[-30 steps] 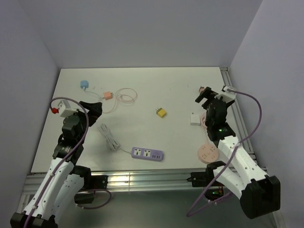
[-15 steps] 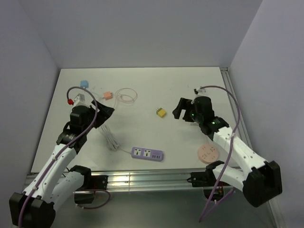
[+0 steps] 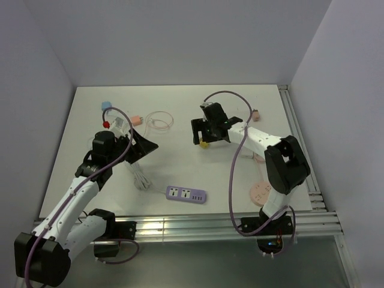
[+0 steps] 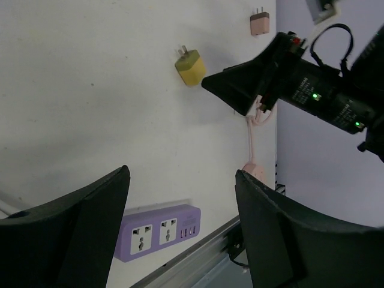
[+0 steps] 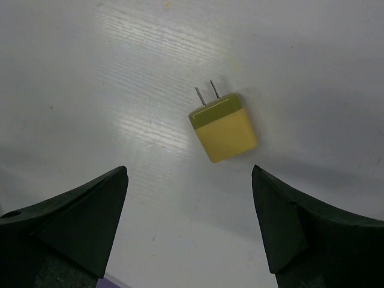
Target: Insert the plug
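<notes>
A yellow two-pin plug (image 5: 223, 126) lies flat on the white table, pins pointing away, just ahead of my right gripper (image 5: 189, 172), which is open with nothing between its fingers. From above, the right gripper (image 3: 209, 133) hovers over the yellow plug (image 3: 204, 144) at mid-table. A purple power strip (image 3: 186, 195) with two sockets lies near the front edge; it also appears as the purple strip (image 4: 159, 231) low in the left wrist view. My left gripper (image 4: 183, 174) is open and empty, and the left gripper (image 3: 146, 146) sits left of centre, above the strip's white cable (image 3: 138, 175).
A blue plug (image 3: 107, 106) and a pink plug (image 3: 135, 120) with a coiled cable (image 3: 159, 120) lie at the back left. A small pink plug (image 3: 256, 114) is at the right, a round pink disc (image 3: 263, 194) at the front right. Metal rails (image 3: 180, 227) edge the front.
The right arm swung from the table's right edge leftward to above the yellow plug. The left gripper moved rightward toward the middle. Both jaws narrowed slightly.
</notes>
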Controlling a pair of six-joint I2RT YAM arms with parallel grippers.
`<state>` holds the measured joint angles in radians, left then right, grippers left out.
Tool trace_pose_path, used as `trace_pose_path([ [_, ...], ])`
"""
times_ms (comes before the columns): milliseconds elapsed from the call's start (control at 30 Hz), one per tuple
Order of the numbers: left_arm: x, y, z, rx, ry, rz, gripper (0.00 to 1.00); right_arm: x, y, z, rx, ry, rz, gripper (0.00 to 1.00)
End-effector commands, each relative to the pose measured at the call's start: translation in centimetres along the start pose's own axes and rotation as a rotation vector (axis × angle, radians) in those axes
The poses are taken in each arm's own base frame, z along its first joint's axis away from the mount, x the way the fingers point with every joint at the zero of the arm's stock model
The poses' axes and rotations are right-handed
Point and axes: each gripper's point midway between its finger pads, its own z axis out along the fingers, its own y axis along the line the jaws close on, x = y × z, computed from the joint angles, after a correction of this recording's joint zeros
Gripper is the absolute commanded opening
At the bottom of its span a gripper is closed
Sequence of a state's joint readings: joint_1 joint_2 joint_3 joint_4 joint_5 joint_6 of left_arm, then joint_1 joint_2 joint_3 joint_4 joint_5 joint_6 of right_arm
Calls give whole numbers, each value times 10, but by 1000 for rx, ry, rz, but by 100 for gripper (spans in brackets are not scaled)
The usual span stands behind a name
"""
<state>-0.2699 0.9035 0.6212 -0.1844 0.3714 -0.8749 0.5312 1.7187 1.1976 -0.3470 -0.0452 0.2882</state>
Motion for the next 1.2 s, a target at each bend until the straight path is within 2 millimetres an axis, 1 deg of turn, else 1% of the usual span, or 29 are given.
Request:
trace_pose_path([
  [0, -10, -30, -12, 102, -27, 81, 77, -8, -4, 7, 23, 22, -83, 89],
  [33, -11, -31, -12, 103, -28, 81, 77, -6, -5, 10, 28, 38, -86, 86],
  [133, -12, -34, -15, 109, -32, 88, 77, -3, -12, 25, 63, 73, -105, 82],
  [267, -10, -35, -17, 118, -30, 91, 77, 3, -16, 40, 73, 107, -145, 82],
  [333, -10, -36, -17, 125, -32, 91, 77, -1, -23, 44, 104, 105, -154, 81],
  [367, -9, -35, -17, 124, -31, 87, 77, 2, -26, 48, 120, 117, -155, 81],
  [400, -9, -36, -17, 127, -30, 88, 77, -1, -26, 49, 118, 115, -154, 81],
  [433, -9, -36, -17, 131, -25, 87, 77, 0, -27, 50, 114, 122, -154, 80],
  [500, -9, -38, -17, 134, -24, 89, 77, 3, -25, 53, 96, 133, -145, 72],
  [533, -10, -38, -17, 133, -25, 87, 77, 5, -26, 53, 97, 144, -141, 65],
  [600, -10, -39, -17, 138, -24, 92, 77, 7, -25, 52, 97, 143, -130, 58],
  [633, -10, -39, -17, 137, -23, 90, 77, 5, -25, 52, 94, 128, -124, 48],
  [667, -9, -40, -17, 141, -18, 90, 76, 1, -23, 46, 88, 107, -119, 44],
  [700, -8, -40, -17, 145, -16, 91, 76, 7, -24, 45, 90, 111, -108, 37],
  [733, -7, -42, -17, 153, -10, 93, 76, 4, -23, 43, 85, 95, -108, 22],
  [767, -6, -42, -17, 155, -5, 91, 76, -1, -17, 36, 58, 74, -103, 17],
  [800, -4, -44, -17, 170, 8, 91, 75, 3, -16, 32, 46, 72, -93, 12],
  [833, -3, -46, -17, 181, 19, 92, 75, 2, -12, 27, 30, 64, -93, 0],
  [867, 0, -47, -16, 191, 39, 89, 74, -5, -5, 13, 1, 32, -90, 0],
  [900, 5, -53, -17, 228, 74, 93, 72, 3, 0, 6, -32, 41, -87, 0],
  [933, 7, -59, -18, 260, 86, 103, 72, 5, 17, -3, -129, 41, -91, 0],
  [967, 10, -63, -18, 287, 109, 104, 73, 0, 33, -23, -210, 12, -97, 0],
  [1000, 13, -66, -18, 307, 125, 104, 73, 12, 40, -31, -263, 33, -93, 0],
  [1033, 16, -73, -20, 340, 146, 109, 74, 17, 58, -44, -376, 40, -97, 0],
  [1067, 19, -74, -18, 343, 170, 88, 74, 16, 68, -62, -435, 13, -112, 0],
  [1100, 20, -75, -17, 350, 181, 77, 75, 29, 74, -67, -469, 27, -129, 0],
  [1133, 25, -78, -17, 364, 211, 65, 75, 32, 79, -74, -497, 19, -145, 0],
  [1167, 27, -78, -12, 357, 232, 33, 75, 32, 87, -88, -526, -11, -167, 0],
])
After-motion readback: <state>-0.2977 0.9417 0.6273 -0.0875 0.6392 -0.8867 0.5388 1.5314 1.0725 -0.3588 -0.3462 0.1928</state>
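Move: The yellow plug is just below my open right fingers, about 7 cm down, 2 cm farther out and 1 cm to the right. From that hand the purple power strip lies roughly 18 cm back and 6 cm left, the pink plug some 15 cm ahead and 24 cm right, the coiled cable about 13 cm ahead and 18 cm left. From my left hand, the yellow plug is about 12 cm ahead, 15 cm right and 17 cm below. I sink my right hand about 6.5 cm onto the yellow plug, easing slightly forward, and close my fingers to pinch its sides. Then I lift it some 10 cm while drawing back about 8 cm and a little left, the wrist rolling about 20 degrees so its left side rises. My left hand, still open, rises slightly, then drifts about 4 cm right and a bit back. ##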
